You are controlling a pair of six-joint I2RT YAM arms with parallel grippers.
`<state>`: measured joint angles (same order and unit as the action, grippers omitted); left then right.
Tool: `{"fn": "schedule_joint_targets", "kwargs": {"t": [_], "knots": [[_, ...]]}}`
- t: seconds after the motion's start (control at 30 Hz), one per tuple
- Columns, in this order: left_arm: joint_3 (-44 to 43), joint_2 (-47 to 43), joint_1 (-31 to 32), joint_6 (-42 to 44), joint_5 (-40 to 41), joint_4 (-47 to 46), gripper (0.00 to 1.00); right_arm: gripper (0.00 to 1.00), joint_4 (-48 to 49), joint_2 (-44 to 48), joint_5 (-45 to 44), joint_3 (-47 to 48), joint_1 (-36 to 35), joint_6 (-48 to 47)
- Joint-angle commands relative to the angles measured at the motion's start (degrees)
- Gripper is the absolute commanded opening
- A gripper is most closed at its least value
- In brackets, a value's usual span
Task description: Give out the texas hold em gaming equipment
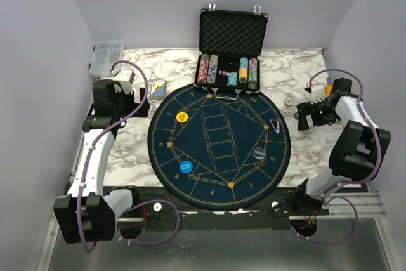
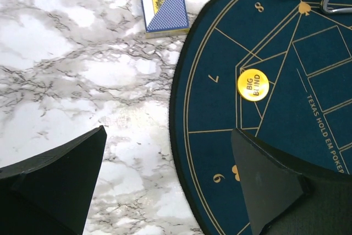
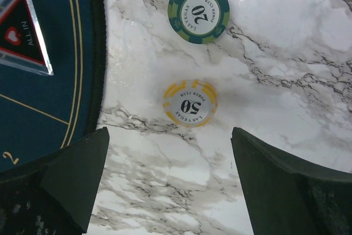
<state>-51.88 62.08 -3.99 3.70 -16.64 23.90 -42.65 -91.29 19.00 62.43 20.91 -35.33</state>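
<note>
My left gripper (image 2: 168, 136) is open and holds nothing; it hangs over the marble table at the left edge of the round dark-blue mat (image 2: 286, 152). Ahead of it lie a playing-card deck (image 2: 161, 3) on the marble and a yellow "big blind" disc (image 2: 253, 84) on the mat. My right gripper (image 3: 169, 133) is open and empty above the marble, just short of a yellow-rimmed "50" chip (image 3: 190, 103). A green "20" chip (image 3: 198, 11) lies farther on. From above, the mat also carries a blue disc (image 1: 185, 167) and a clear dealer disc (image 1: 259, 152).
An open black case (image 1: 232, 42) with rows of chips stands at the mat's far edge. A clear triangular "all in" marker (image 3: 22, 31) rests on the mat's right side. A clear plastic compartment box (image 1: 106, 57) sits at the far left corner.
</note>
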Motion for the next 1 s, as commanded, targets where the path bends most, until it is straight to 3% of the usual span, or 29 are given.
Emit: {"fn": "schedule_joint_targets", "kwargs": {"t": [0.0, 0.57, 0.97], "knots": [[0.0, -1.6, 0.1, 0.1, 3.0, -1.4, 0.98, 0.95, 1.0, -3.5, -2.7, 1.7, -0.1, -1.4], [-0.1, -3.1, 0.1, 2.0, -2.9, 1.1, 0.98, 0.74, 6.2, -9.7, -5.6, 1.1, -0.1, -0.3], [0.1, -2.8, 0.1, 2.3, -2.9, 1.1, 0.98, 0.5, 5.4, -9.6, -5.2, 2.4, -0.1, -0.3]]}}
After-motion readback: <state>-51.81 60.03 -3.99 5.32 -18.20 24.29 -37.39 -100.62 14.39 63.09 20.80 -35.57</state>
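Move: The yellow 50 chip, apparently the top of a short stack, lies about 6 cm below the right hand, some 2 cm to its right and 1 cm ahead. The green 20 chip is 5 cm beyond the yellow one and 3 cm left of it; the all-in marker lies roughly 12 cm to the hand's left and 2 cm ahead. From the left hand the yellow chip is far off, about 73 cm right, 5 cm back and 18 cm down. Downward onto the yellow 50 chip goes the right hand, about 4.5 cm, easing some 2 cm to its right on the way and 1 cm forward late on, with the wrist nearly steady. The fingers close from wide open to about half, mostly once low, bringing the tips to either side of the chip, close against its rim. ##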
